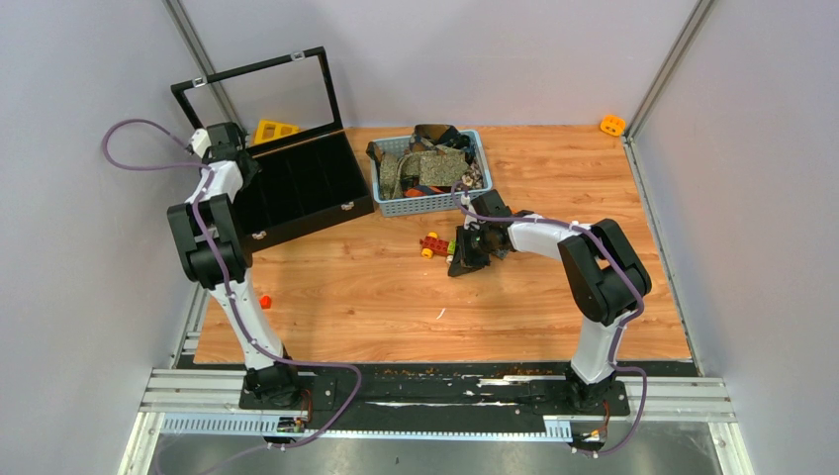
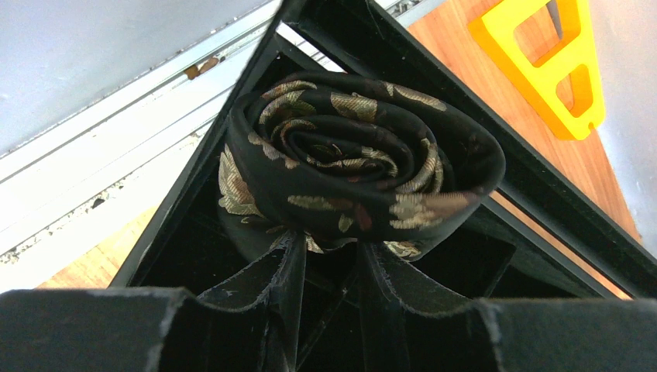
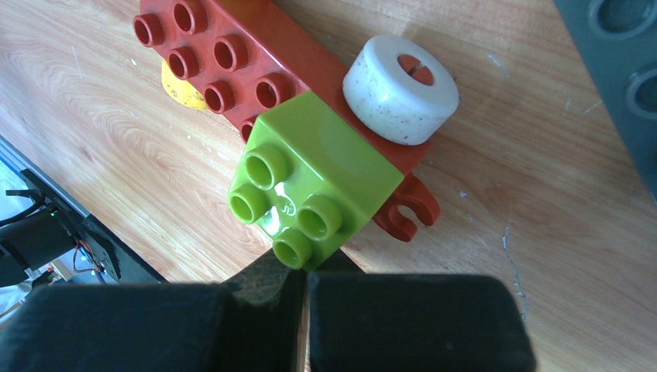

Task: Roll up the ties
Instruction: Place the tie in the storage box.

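Note:
A black tie with a gold floral print is rolled into a tight coil and hangs over a compartment of the black box. My left gripper is shut on the coil's lower edge, one finger on each side. In the top view that gripper sits at the box's left end. More ties, olive and brown, lie heaped in the blue basket. My right gripper is shut on nothing and rests low on the table, right beside a toy brick car.
The box stands open with its glass lid raised. The toy car has a red brick, a green brick and a white wheel. A grey studded plate lies close by. A yellow piece sits behind the box.

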You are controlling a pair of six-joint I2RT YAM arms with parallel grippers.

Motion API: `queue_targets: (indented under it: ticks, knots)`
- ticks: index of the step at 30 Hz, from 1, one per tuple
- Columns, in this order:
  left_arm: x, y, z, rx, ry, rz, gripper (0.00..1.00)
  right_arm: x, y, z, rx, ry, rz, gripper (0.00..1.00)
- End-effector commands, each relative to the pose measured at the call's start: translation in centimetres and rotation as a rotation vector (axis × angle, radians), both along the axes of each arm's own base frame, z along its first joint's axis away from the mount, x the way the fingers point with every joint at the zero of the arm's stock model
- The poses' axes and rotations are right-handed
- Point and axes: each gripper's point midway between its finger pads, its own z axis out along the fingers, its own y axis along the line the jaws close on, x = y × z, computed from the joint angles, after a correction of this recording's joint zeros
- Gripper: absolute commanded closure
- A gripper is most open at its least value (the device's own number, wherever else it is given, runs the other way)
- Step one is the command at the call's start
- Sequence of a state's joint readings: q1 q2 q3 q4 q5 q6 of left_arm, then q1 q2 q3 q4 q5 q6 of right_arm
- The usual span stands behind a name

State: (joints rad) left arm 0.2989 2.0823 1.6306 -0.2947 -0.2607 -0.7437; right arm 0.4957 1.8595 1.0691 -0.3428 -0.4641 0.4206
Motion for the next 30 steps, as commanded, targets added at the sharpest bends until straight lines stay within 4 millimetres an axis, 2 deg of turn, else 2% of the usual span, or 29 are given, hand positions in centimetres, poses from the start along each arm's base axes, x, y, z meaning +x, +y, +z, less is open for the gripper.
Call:
queue_targets:
  ticks: [1, 6, 13, 16, 23, 30]
  knots:
    - [1.6, 2.7, 0.1, 0.027, -0.064, 0.049, 0.64, 0.8, 0.3, -0.1, 0.001, -0.015, 0.001, 1.0]
    - [-0.1, 3.8, -1.7, 0.015, -0.017, 0.106, 0.64, 0.8, 0.3, -0.2, -0.002, -0.014, 0.002, 1.0]
    - [-2.0, 4.7, -1.3, 0.013, -0.003, 0.143, 0.65, 0.7, 0.3, 0.0, -0.001, -0.017, 0.002, 1.0]
    - [-2.6, 4.3, -0.8, 0.006, 0.004, 0.139, 0.64, 0.7, 0.1, 0.3, -0.003, -0.028, -0.001, 1.0]
    - [-3.2, 4.0, 2.8, 0.045, -0.041, 0.106, 0.39, 0.8, 0.2, 0.7, 0.008, -0.04, 0.0, 1.0]
    - [-4.1, 2.7, 5.0, 0.009, -0.086, 0.079, 0.18, 0.9, 0.1, 1.0, 0.006, -0.05, -0.002, 1.0]
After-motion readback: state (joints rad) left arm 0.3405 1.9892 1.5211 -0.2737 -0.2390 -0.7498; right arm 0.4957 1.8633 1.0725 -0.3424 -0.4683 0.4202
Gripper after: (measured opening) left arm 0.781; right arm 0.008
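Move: The rolled tie is already in the storage box's far-left corner, its middle about 4 cm ahead of the left hand and 1 cm to its left, roughly level with the fingertips. The box's middle lies some 12 cm to the hand's right and 3 cm back, 4 cm lower; the yellow block is about 12 cm ahead, 5 cm right and 8 cm below. From the idle right hand the tie is some 29 cm farther out, 54 cm left and 7 cm higher. Against the near side of the rolled tie, the left hand's part-closed fingertips push down about 2 cm into the corner compartment, with barely any tilt. The fingers then spread to roughly twice their gap as the hand backs off the roll, some 2 to 3 cm back towards the base and slightly left, rising nearly 3 cm from its lowest point. ##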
